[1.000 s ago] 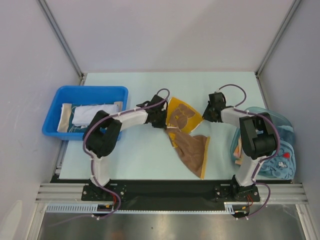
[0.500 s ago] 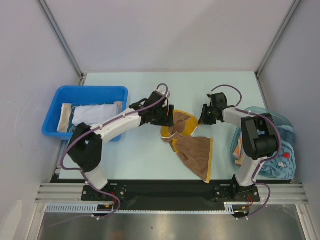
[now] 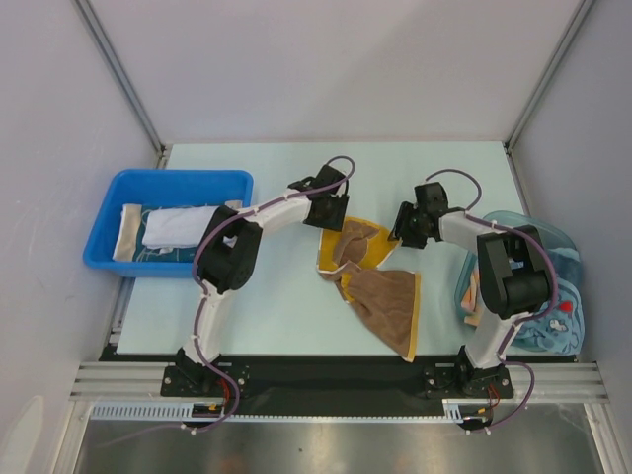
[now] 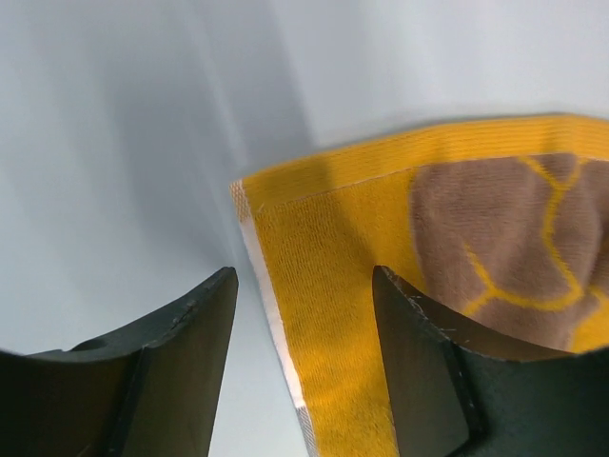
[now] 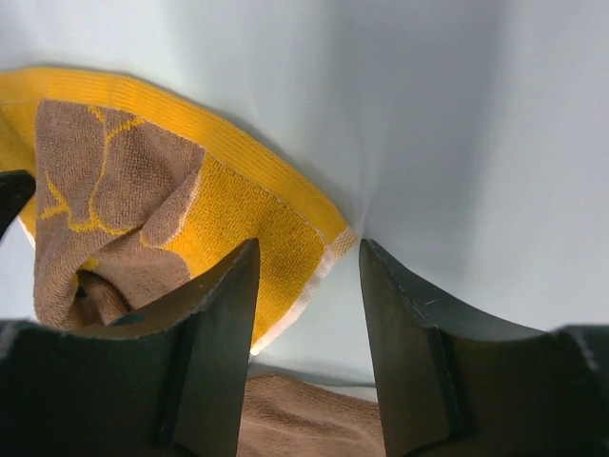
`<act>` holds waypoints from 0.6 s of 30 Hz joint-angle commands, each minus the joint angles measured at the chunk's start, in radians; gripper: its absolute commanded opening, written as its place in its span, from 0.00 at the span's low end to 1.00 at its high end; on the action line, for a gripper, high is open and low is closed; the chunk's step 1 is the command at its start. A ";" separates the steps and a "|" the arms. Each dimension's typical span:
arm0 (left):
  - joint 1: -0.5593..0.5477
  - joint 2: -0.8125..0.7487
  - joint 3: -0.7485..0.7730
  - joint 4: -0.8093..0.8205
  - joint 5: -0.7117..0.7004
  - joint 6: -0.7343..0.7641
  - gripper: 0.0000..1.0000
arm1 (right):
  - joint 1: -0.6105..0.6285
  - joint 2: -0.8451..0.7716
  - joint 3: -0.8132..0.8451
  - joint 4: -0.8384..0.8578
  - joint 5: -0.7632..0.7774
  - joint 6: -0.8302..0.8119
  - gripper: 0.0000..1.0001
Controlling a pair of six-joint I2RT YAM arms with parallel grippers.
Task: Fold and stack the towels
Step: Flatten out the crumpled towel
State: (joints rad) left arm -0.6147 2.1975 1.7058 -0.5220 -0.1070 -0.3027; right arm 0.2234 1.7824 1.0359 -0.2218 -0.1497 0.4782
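Observation:
A brown towel with a yellow border and yellow bear lines (image 3: pixel 385 296) lies rumpled and half folded on the table's middle. My left gripper (image 3: pixel 334 219) hovers open at its far left yellow corner; in the left wrist view that corner (image 4: pixel 324 286) lies between the parted fingers (image 4: pixel 303 286), untouched. My right gripper (image 3: pixel 405 232) is open at the far right corner; in the right wrist view the corner (image 5: pixel 285 238) sits under the gap (image 5: pixel 307 257). More towels lie in a light blue heap (image 3: pixel 548 316) at the right edge.
A blue bin (image 3: pixel 178 178) at the left holds a white towel (image 3: pixel 178 225). The pale table (image 3: pixel 267 286) is bounded by grey walls at the back and sides. The heap of towels lies beside the right arm's base.
Both grippers opened and let go of the brown towel's yellow corners. The raised part dropped onto the table. The left gripper shifted farther back.

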 commanded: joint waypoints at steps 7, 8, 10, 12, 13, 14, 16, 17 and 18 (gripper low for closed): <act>0.015 0.071 0.061 -0.013 -0.042 0.011 0.64 | 0.024 -0.006 -0.022 0.033 0.133 0.048 0.48; 0.018 0.074 0.057 -0.004 -0.034 0.010 0.62 | 0.024 0.003 -0.019 0.035 0.137 0.031 0.46; 0.018 0.082 0.058 -0.006 -0.020 0.007 0.61 | 0.025 0.008 -0.016 0.022 0.150 0.023 0.44; 0.018 0.097 0.061 -0.004 -0.011 0.002 0.58 | 0.025 0.003 -0.023 0.025 0.150 0.016 0.42; 0.017 0.102 0.058 -0.003 0.003 0.001 0.53 | 0.024 0.003 -0.031 0.029 0.177 0.014 0.39; 0.018 0.110 0.061 0.002 0.009 -0.004 0.51 | 0.025 0.002 -0.033 0.038 0.182 0.010 0.37; 0.018 0.119 0.069 0.001 0.027 -0.009 0.39 | 0.025 0.011 -0.036 0.047 0.182 -0.004 0.30; 0.018 0.122 0.069 0.000 0.032 -0.010 0.34 | 0.025 0.015 -0.037 0.070 0.179 -0.012 0.27; 0.018 0.120 0.071 -0.001 0.035 -0.010 0.28 | 0.025 0.023 -0.039 0.084 0.174 -0.030 0.24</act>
State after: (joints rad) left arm -0.6018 2.2631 1.7638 -0.5205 -0.1242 -0.2913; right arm 0.2466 1.7786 1.0134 -0.1787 -0.0071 0.4934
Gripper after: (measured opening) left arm 0.328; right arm 0.264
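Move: The towel's far-left corner lies just beyond the left hand, about 2 cm ahead, 2 cm to its left and 1 cm down. The towel's far-right corner is almost between the right hand's open fingers, about 1 cm to its right and 1 cm below. The crumpled middle sits some 9 cm back and 2 cm right of the left hand; the near flap is about 15 cm back and 1 cm left of the right hand. Down about 1 cm and then forward some 1.5 cm, the left hand settles onto the towel just inside its far-left corner and its fingers close, gathering the cloth between the pads. At the same time the right hand slides about 1.5 cm right and a little forward onto the far-right corner, its open fingers narrowing around the tip. ##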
